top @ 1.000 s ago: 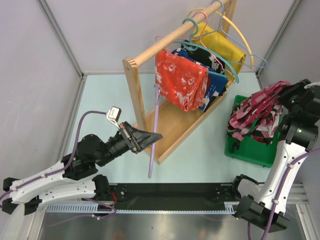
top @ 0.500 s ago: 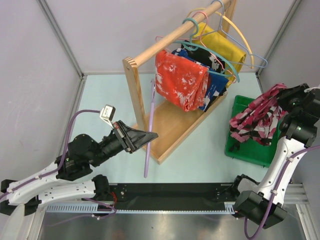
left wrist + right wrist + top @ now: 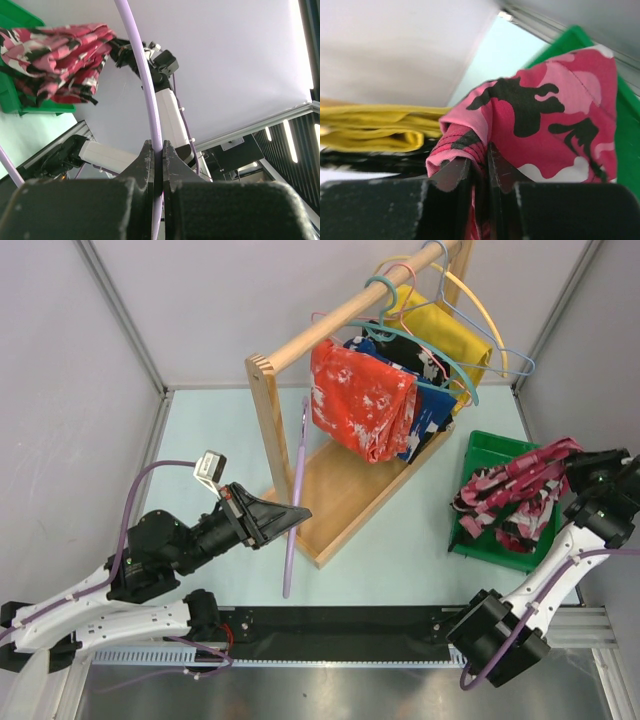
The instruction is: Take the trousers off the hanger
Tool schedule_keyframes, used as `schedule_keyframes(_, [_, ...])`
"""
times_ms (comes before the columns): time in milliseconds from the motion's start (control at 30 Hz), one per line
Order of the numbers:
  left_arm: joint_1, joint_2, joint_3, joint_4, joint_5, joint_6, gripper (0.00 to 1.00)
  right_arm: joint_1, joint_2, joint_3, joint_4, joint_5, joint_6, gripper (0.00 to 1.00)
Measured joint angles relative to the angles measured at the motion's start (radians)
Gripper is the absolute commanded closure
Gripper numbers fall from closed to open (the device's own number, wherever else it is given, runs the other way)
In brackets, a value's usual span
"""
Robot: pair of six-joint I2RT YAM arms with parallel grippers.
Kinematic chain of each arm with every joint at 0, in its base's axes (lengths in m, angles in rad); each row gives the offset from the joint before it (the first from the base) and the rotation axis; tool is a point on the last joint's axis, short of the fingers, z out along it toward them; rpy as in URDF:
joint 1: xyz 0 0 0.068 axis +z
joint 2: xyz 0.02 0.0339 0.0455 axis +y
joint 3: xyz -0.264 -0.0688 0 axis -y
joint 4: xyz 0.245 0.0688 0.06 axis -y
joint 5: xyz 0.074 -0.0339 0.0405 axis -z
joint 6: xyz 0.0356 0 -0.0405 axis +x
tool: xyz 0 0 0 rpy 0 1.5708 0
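The pink, magenta, white and black camouflage trousers (image 3: 510, 495) hang free of the hanger, bunched over the green bin (image 3: 490, 545) at the right. My right gripper (image 3: 574, 462) is shut on a fold of their cloth; the right wrist view shows the trousers (image 3: 545, 115) pinched in that gripper (image 3: 479, 155). The thin lilac hanger (image 3: 300, 455) stands nearly upright in front of the wooden rack, bare, with my left gripper (image 3: 298, 512) shut on its rod. In the left wrist view the hanger (image 3: 145, 85) runs up out of the closed gripper (image 3: 157, 150), and the trousers (image 3: 55, 50) show at the upper left.
A wooden clothes rack (image 3: 270, 430) stands mid-table. On it hang an orange-red speckled garment (image 3: 365, 405), a blue-black-white one behind it, a yellow garment (image 3: 450, 340) and a teal hanger (image 3: 420, 345). Grey walls close in both sides.
My right gripper has moved down and a little nearer, lowering the trousers further onto the bin. My left gripper has drawn back to the left with the hanger.
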Motion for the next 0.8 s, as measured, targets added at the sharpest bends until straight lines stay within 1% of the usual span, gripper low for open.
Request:
schedule_keyframes(67, [0.000, 0.000, 0.000, 0.000, 0.001, 0.000, 1.00, -0.030, 0.000, -0.011, -0.034, 0.019, -0.013, 1.00])
schedule_keyframes(167, [0.000, 0.000, 0.000, 0.000, 0.008, 0.000, 1.00, -0.040, 0.000, -0.020, -0.110, 0.078, -0.054, 1.00])
schedule_keyframes(200, [0.000, 0.000, 0.000, 0.000, 0.011, 0.000, 1.00, -0.040, 0.000, -0.023, -0.127, 0.096, -0.066, 0.97])
schedule_keyframes(233, [0.000, 0.000, 0.000, 0.000, 0.014, 0.000, 1.00, -0.040, 0.000, -0.027, -0.138, 0.113, -0.079, 0.97])
schedule_keyframes(400, [0.000, 0.000, 0.000, 0.000, 0.021, 0.000, 0.99, -0.039, 0.000, -0.073, -0.153, 0.166, -0.119, 0.96])
schedule_keyframes(500, [0.000, 0.000, 0.000, 0.000, 0.025, 0.000, 1.00, -0.018, 0.000, -0.110, -0.145, 0.180, -0.126, 0.95])
schedule_keyframes(667, [0.000, 0.000, 0.000, 0.000, 0.026, 0.000, 1.00, 0.124, 0.043, -0.139, -0.100, 0.241, -0.125, 0.94])
schedule_keyframes(800, [0.000, 0.000, 0.000, 0.000, 0.026, -0.001, 1.00, 0.259, 0.159, -0.139, -0.036, 0.302, -0.119, 0.94])
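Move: The camouflage trousers are already pinched in my right hand; the green tray they go to has its middle about 28 cm below it, only some 3 cm to the left and 2 cm ahead. From that hand the yellow trousers on the rack hang about 25 cm ahead and 22 cm left, the blue trousers about 15 cm ahead and 26 cm left, both near my hand's height. For my left hand, holding the emptied purple hanger, the tray's middle is roughly 20 cm ahead, 39 cm right and 41 cm below. I sink my right hand about 13 cm towards the green tray, keeping its pinch on the trousers. On the way down I first draw it a little back and to the right, then sweep it forward some 5 cm and left over the tray, tipping the fingers about 20 degrees further down. ##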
